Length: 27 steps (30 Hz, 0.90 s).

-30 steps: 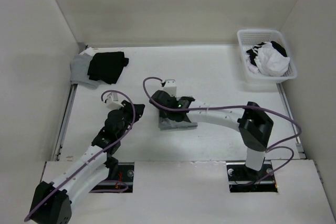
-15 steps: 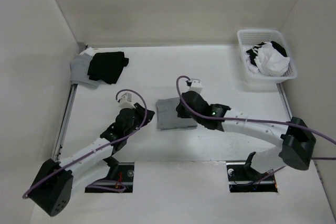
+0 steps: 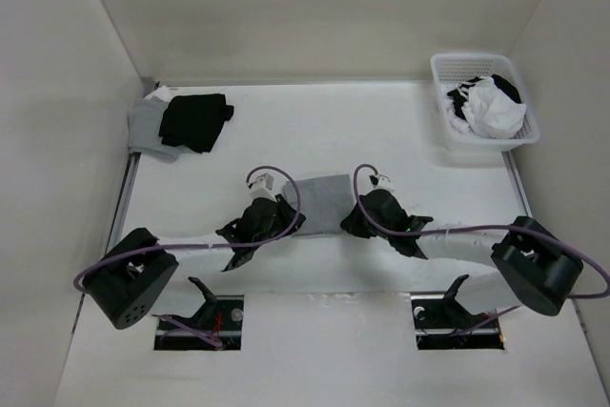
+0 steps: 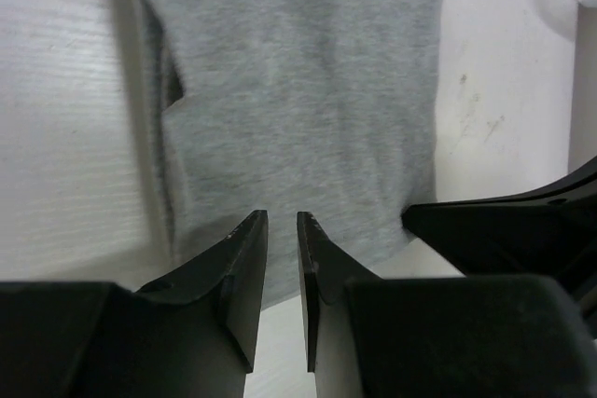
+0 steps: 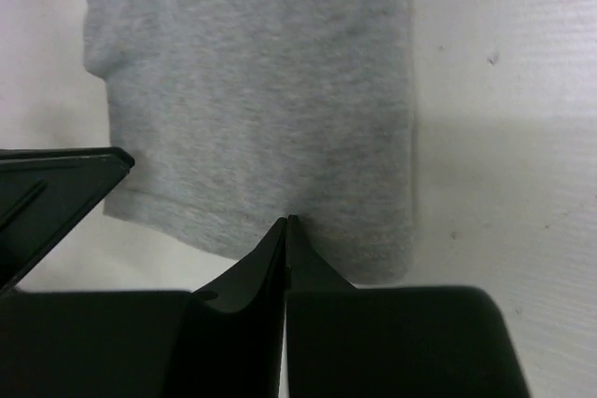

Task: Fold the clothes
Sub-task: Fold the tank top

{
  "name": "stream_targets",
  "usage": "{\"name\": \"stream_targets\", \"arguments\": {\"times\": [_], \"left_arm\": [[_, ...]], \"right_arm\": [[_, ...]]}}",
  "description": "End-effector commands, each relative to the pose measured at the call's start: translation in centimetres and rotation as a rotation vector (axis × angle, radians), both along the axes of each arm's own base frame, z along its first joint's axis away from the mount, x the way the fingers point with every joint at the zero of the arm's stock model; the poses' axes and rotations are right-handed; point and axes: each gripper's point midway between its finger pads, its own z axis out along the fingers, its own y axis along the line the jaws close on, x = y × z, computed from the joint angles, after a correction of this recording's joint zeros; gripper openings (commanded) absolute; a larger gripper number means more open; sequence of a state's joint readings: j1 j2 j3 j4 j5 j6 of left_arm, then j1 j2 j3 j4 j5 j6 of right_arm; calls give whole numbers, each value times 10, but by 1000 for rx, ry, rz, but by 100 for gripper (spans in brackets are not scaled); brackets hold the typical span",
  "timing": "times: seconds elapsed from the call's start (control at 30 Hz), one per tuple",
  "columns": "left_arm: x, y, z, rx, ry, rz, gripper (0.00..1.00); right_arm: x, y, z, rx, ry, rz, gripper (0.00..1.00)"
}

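Observation:
The clothes (image 3: pixel 322 199) are a grey top lying folded into a flat rectangle in the middle of the table, between the two arms. In the left wrist view the clothes (image 4: pixel 298 90) fill the upper frame. My left gripper (image 4: pixel 280 218) hovers at their near edge, open by a narrow gap with nothing between the fingers. In the top view this left gripper (image 3: pixel 283 216) sits at the fold's near left corner. My right gripper (image 5: pixel 287 221) is shut, its tips meeting over the near hem of the clothes (image 5: pixel 261 90). From above, the right gripper (image 3: pixel 356 215) is at the near right corner.
A white basket (image 3: pixel 481 147) at the back right holds white and black garments (image 3: pixel 491 107). A black garment (image 3: pixel 195 119) lies on a light-grey one (image 3: pixel 143 123) at the back left. Walls close in the table on the left, back and right.
The right arm drew back from over the clothes to their right side and its jaws closed. The left arm swung in low to their left side. The folded clothes still lie in about the same place.

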<state>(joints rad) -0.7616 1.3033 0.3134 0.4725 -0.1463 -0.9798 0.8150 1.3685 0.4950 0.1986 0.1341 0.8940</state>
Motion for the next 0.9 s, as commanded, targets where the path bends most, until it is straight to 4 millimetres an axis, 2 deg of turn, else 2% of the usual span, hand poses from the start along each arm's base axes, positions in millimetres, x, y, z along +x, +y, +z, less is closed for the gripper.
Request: {"name": "stream_targets", "arguments": {"times": [0.0,0.07,0.13,0.23,0.33,0.43,0.5,0.63,0.7,0.8,0.87], "left_arm": [[-3,12,-6,-18,4,38,18],[-5,26,-21,17,43,62,19],[-4,37,-22,21,47,87,20],[2,45,-1,-8,-13,101,24],[6,52,25,11,-85,102,27],[12,69,44,54,-141,143,33],[17,83,52,88,-169,184,39],[28,111,52,140,-167,265,46],[31,121,48,162,-140,293,47],[35,137,41,190,-102,342,48],[38,146,39,197,-87,366,48]], "right_arm": [[8,5,11,102,-20,-41,3],[5,0,9,102,-9,-53,4],[4,-2,19,117,-24,-55,9],[5,-3,47,157,-80,-51,20],[11,-12,91,197,-186,-52,32],[24,-34,121,198,-292,-98,36],[36,-55,132,182,-339,-155,38],[61,-85,147,167,-399,-246,40],[73,-98,150,153,-424,-296,43],[87,-117,147,139,-453,-371,46],[94,-134,136,113,-464,-436,48]]}}
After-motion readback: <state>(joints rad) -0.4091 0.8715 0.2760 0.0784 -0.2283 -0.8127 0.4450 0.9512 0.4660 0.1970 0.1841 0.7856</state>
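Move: The folded tank top lies low between the hands. Its middle is about 4 cm ahead, 5 cm to the right and 3 cm below the left hand; from the right hand it is some 5 cm ahead, 8 cm left and 2 cm down. The black garment sits roughly 27 cm ahead and 27 cm left of the left hand, the laundry basket about 33 cm ahead and 36 cm right of the right hand. Both hands dip, then leave the tank top, opening: left about 14 cm leftward; right 12 cm up, rightward, forward. ##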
